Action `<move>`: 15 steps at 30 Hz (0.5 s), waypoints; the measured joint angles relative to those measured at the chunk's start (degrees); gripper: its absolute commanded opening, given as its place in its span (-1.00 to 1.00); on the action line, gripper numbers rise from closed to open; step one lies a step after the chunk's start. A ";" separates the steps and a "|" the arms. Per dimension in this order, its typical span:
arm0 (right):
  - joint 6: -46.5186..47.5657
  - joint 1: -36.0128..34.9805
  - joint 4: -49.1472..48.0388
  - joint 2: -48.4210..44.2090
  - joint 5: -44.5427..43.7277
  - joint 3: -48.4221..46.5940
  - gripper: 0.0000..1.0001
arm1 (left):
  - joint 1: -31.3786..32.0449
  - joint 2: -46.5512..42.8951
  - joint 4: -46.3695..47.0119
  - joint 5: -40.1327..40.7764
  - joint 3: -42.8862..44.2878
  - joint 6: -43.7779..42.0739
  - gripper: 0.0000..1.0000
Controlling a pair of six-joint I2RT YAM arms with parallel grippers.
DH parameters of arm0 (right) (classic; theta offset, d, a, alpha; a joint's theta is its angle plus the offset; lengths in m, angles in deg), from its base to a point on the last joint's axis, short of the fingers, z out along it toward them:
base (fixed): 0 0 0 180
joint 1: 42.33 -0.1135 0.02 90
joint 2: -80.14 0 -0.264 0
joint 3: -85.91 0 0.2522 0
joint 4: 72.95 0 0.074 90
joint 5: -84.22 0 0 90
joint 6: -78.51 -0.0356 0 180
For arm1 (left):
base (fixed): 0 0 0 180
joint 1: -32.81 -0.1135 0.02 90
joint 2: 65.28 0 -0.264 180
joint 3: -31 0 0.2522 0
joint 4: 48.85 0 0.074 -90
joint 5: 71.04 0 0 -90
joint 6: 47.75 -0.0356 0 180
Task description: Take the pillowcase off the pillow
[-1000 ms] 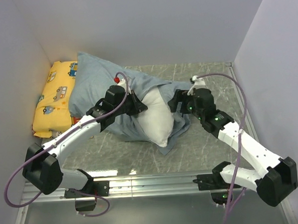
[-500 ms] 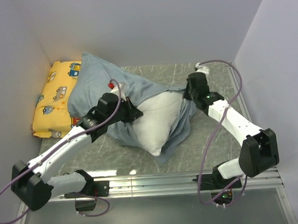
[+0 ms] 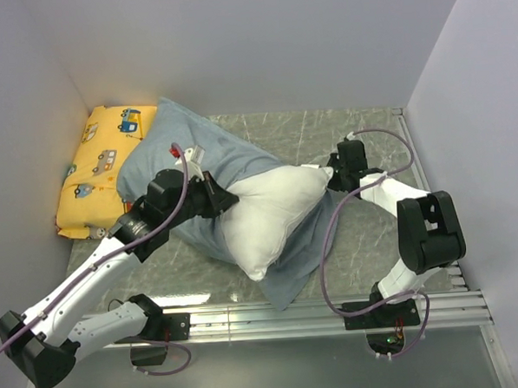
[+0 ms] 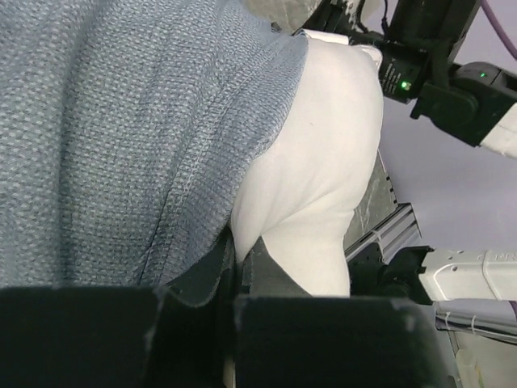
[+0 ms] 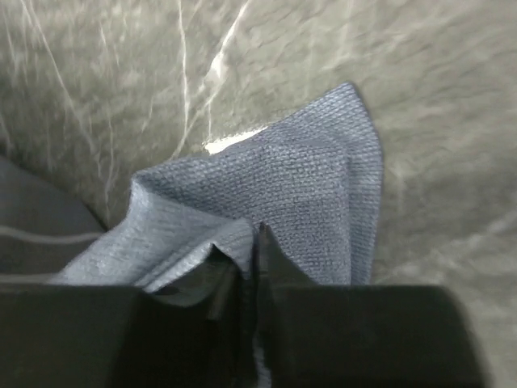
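The pillowcase (image 3: 179,155) shows its blue-grey side and still covers the far left half of the white pillow (image 3: 269,215). The pillow bulges out bare toward the right and the front. My left gripper (image 3: 218,199) is shut on the pillowcase hem (image 4: 206,202), right where the pillow (image 4: 323,145) comes out. In the left wrist view the gripper (image 4: 240,255) has cloth pinched between its fingers. My right gripper (image 3: 332,174) is shut on a corner of the pillowcase (image 5: 299,186) low over the table, its jaws (image 5: 257,242) tight on the fold. More pillowcase (image 3: 297,261) lies flat under the pillow.
A yellow cushion (image 3: 97,172) printed with cartoon vehicles leans in the far left corner, partly under the pillowcase. Grey walls close in the left, back and right. A metal rail (image 3: 265,315) runs along the near edge. The marbled table (image 3: 366,240) shows to the right.
The right gripper closed on the pillowcase corner and its arm folded back toward the right. The left gripper drew the hem left and nearer, baring more of the white pillow.
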 measured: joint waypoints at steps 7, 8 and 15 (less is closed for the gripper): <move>-1.07 1.88 -2.05 -4.28 5.99 2.27 0.63 | -0.11 10.27 0.98 2.62 11.34 1.16 -0.99; -1.01 2.40 -1.68 -6.03 6.27 2.25 0.67 | -0.17 12.02 1.46 3.39 12.94 1.25 -0.99; -0.83 8.41 3.21 -22.29 6.56 0.24 0.77 | -0.31 20.31 5.49 5.09 17.97 3.06 -0.99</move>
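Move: At the right fingertips is a grey edge of the pillowcase; the white pillow's middle lies about 14 cm to that hand's left, 10 cm back and 3 cm higher. From the left hand, shut on the pillow's fabric beside the grey hem, the pillow's middle is some 12 cm right, 6 cm ahead and 14 cm below. The pillowcase's loose bulk spreads roughly 20 cm ahead of the left hand, 12 cm to its left and 20 cm below. Opening wide, the right fingers let go of the pillowcase edge, and that hand then climbs about 14 cm, drifting some 5 cm to its right, away from the pillow, with its fingertips tilting up. Meanwhile the left hand keeps its pinch and carries the pillow forward about 8 cm, also rightward and up by half as much. ##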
